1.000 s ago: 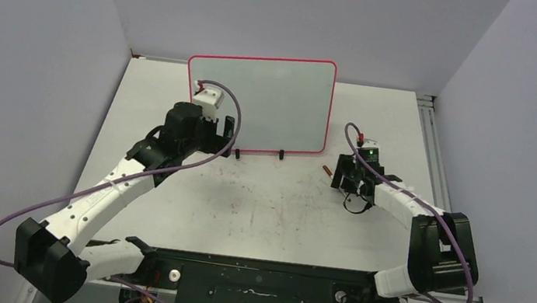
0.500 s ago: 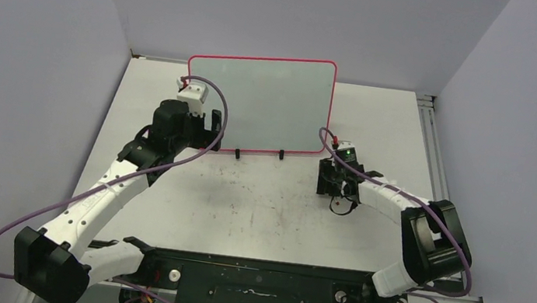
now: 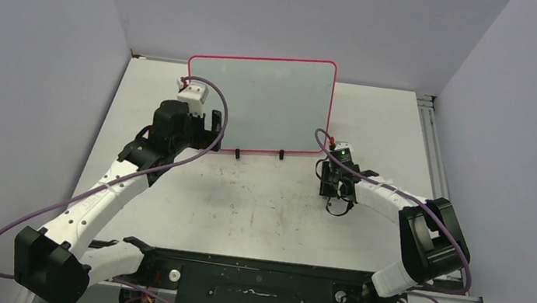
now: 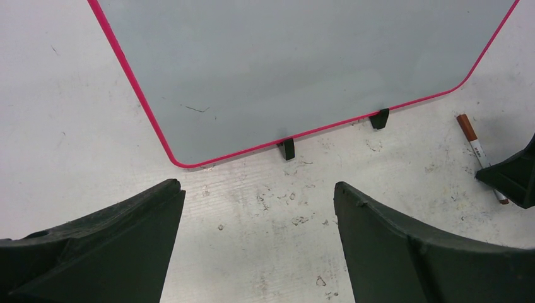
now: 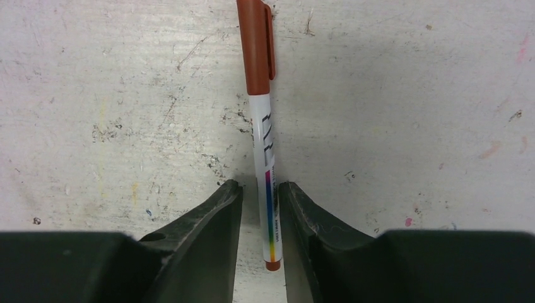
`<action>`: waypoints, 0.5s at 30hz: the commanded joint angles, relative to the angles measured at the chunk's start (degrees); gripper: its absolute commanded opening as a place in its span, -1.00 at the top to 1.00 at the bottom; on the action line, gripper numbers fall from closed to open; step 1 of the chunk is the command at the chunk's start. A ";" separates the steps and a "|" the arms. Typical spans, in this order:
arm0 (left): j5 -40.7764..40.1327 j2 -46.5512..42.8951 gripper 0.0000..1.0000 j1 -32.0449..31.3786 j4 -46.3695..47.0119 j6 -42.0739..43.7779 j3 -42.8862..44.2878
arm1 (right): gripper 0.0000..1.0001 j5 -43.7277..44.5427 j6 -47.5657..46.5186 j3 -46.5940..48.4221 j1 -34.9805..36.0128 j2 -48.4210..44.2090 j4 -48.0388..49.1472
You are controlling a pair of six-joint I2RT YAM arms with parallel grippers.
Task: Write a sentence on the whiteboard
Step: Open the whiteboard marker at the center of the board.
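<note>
The whiteboard, pale grey with a pink-red rim, stands at the back of the table on two black clip feet. The sentence is out of view: the board's face shows only one tiny dark stroke. A marker with a reddish-brown cap and a white barrel lies flat on the table right of the board, also seen from the left wrist as the marker. My right gripper straddles its tail end, jaws narrowed, with a thin gap left of the barrel. My left gripper hovers wide open and empty before the board's lower left corner.
The table top is scuffed and stained with old ink marks. Grey walls close in on three sides. A metal rail runs along the table's right edge. A dark fingertip of the right gripper shows at the edge of the left wrist view.
My right gripper moved left over the marker and its jaws closed in from wide to nearly touching the barrel. The left arm drew back slightly to the left, then held still.
</note>
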 commanded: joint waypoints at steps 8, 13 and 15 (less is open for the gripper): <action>5.53 -4.88 -0.77 -4.04 7.68 5.79 -3.05 | 0.89 -9.47 -1.03 2.21 -0.33 -3.21 -2.66; 18.02 -10.99 -0.79 -8.21 13.01 14.71 -8.80 | 0.89 -23.54 -2.36 5.61 -0.08 -8.26 -9.11; 23.30 -13.63 -0.79 -9.97 15.32 18.85 -12.04 | 0.89 -30.62 -2.71 6.96 0.62 -9.49 -11.64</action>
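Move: The marker lies almost within my right hand's open fingers, which straddle its white barrel toward the tail; its middle is about 2 cm ahead, 2 cm to the left and just below. The whiteboard's near right corner stands some 11 cm ahead and 7 cm left of that hand, and the right clip 8 cm ahead and 20 cm left. From my left hand, the marker is about 37 cm to the right, 2 cm back and 21 cm down. I close my right fingers the last bit, pinch the marker's barrel towards its tail, and then carry it left, up and back, about 3 cm each way, faster towards the end, while the wrist tilts and turns slightly counter-clockwise. After a short wait my left hand, fingers still wide open and empty, swings right and back some 7 cm towards the marker, turning about 20 degrees clockwise. ##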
